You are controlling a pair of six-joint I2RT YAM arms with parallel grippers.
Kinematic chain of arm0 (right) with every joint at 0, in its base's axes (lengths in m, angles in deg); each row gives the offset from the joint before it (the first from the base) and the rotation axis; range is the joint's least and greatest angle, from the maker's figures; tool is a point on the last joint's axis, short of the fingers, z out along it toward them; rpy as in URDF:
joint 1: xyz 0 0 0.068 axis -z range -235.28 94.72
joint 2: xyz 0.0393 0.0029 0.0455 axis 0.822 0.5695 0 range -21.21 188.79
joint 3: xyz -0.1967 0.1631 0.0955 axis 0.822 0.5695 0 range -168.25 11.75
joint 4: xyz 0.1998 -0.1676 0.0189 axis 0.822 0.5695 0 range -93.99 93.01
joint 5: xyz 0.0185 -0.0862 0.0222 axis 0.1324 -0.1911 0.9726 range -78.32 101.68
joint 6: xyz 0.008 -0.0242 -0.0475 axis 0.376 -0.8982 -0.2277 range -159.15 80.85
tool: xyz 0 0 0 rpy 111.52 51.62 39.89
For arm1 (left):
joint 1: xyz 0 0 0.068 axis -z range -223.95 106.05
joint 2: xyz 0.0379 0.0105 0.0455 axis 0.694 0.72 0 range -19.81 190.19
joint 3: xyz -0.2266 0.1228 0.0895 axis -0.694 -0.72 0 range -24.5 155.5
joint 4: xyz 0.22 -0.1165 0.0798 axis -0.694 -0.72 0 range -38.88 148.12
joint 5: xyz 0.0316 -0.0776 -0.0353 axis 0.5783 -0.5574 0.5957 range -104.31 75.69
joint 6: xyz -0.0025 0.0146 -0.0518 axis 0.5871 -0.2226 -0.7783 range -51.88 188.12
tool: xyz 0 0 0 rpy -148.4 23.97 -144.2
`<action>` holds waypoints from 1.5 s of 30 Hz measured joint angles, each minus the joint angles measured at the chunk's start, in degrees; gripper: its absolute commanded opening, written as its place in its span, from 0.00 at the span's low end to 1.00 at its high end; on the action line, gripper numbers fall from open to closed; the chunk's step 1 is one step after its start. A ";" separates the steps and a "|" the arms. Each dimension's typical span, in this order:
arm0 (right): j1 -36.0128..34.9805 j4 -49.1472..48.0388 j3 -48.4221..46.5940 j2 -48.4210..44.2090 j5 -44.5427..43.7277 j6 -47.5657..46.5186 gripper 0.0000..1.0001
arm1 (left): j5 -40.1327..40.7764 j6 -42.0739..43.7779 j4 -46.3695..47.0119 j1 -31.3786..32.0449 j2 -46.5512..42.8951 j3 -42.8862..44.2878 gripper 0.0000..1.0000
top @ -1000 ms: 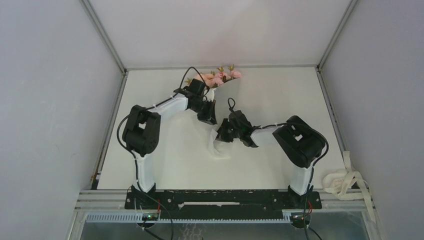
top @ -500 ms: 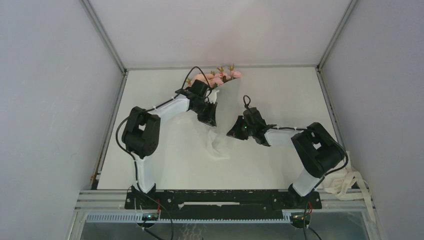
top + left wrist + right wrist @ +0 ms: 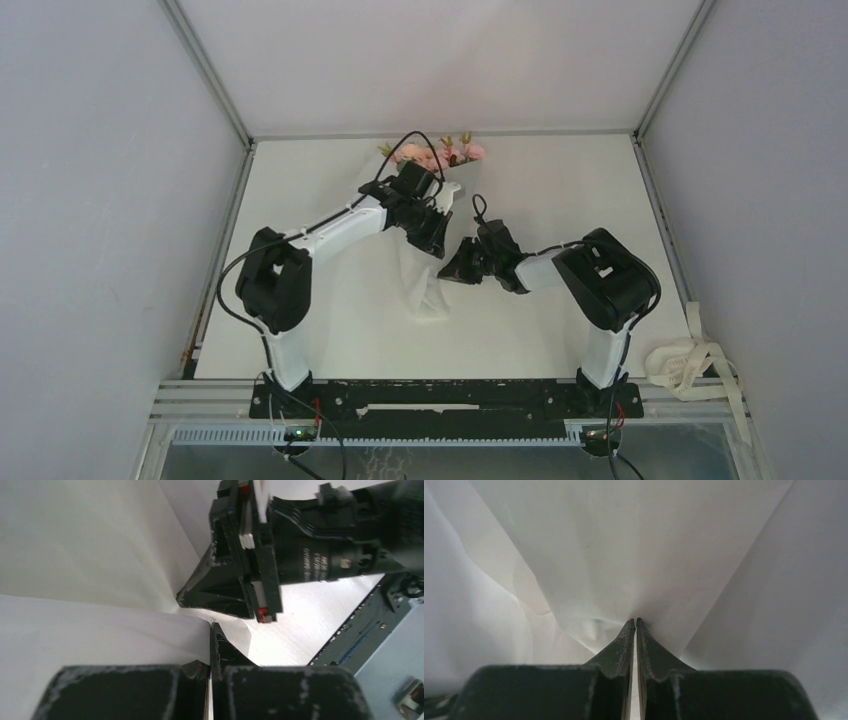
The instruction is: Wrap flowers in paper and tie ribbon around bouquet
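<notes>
The flowers (image 3: 440,155), pale pink roses with green leaves, lie at the far middle of the table. The white paper (image 3: 425,285) runs from them towards the near side as a creased cone. My left gripper (image 3: 437,240) sits over the cone's middle. In the left wrist view it (image 3: 212,630) is shut on an edge of the paper (image 3: 100,630), and the right arm's fingers (image 3: 215,590) are close beyond. My right gripper (image 3: 452,272) meets the cone from the right. Its tips (image 3: 635,622) are shut on top of the paper (image 3: 634,545). The cream ribbon (image 3: 685,362) lies heaped off the table's near right corner.
The white table (image 3: 560,180) is boxed in by grey walls on three sides. A black rail (image 3: 440,395) holding both arm bases runs along the near edge. Black cables loop above both wrists.
My right arm swung out to the right and came back to the paper. My left gripper moved right and up with the paper, which now lies folded over the stems.
</notes>
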State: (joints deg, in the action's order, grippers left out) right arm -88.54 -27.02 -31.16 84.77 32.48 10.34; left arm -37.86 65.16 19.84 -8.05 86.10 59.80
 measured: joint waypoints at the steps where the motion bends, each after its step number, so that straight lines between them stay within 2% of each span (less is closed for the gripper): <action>1: -0.24 -0.11 0.07 0.00 0.11 0.22 0.13 | 0.31 0.22 0.02 0.22 0.50 0.02 0.00; 8: -0.46 -3.10 4.42 -2.03 0.52 3.15 0.13 | 4.00 2.62 0.02 0.31 6.99 0.07 0.00; 15: 1.22 -3.39 10.97 -8.52 -0.31 6.43 0.14 | 8.50 6.51 0.28 1.77 9.73 0.07 0.00; 23: 8.35 -2.08 10.16 -14.49 -0.37 5.20 0.19 | 10.93 8.59 0.39 2.56 9.73 0.07 0.00; 27: 12.04 -0.68 2.95 -10.67 2.05 1.99 0.23 | 11.13 9.05 0.46 2.58 9.73 0.07 0.00; 33: 17.66 3.34 -8.79 -5.35 6.99 -4.70 0.37 | 12.46 10.14 0.52 2.99 9.70 0.04 0.00; 37: 19.56 9.88 -21.86 -1.95 9.07 -13.29 0.61 | 13.44 11.13 0.63 3.43 9.70 0.04 0.00; 38: 19.65 11.06 -24.44 -1.40 9.60 -15.02 0.65 | 13.66 11.32 0.63 3.54 9.70 0.04 0.00; 42: 17.53 20.92 -38.60 2.45 10.58 -24.68 0.67 | 14.62 12.48 0.66 4.07 9.70 0.04 0.00; 45: 13.05 30.01 -50.69 6.32 8.46 -33.44 0.67 | 15.04 13.07 0.66 4.28 9.70 0.04 0.00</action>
State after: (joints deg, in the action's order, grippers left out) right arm -75.49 2.99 -81.85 91.08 40.93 -23.10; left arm -22.82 78.23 20.50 -3.76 95.80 59.84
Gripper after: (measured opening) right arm 0.669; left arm 0.004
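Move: Just under the left hand, some 9 cm down, 1 cm farther out and 2 cm left, lies the wrap seam where its pinched fold goes; the paper tail is about 7 cm back, 2 cm left and 10 cm below this hand. For the right hand, low at the wrap, the flower heads lie some 32 cm ahead, 1 cm left and 3 cm up; from it the seam is 2 cm ahead, 2 cm left and 1 cm up. Keeping its pinch on the paper fold, the left hand lowers it about 8 cm onto the wrap, then holds there, wrist rolling some 20 degrees. The right fingertips draw back and right along the paper about 4 cm, then leave, climbing and reaching forward towards the flower heads, ending roughly 19 cm farther out and higher, swinging back left at the last, fingers tipping up and opening wide. ##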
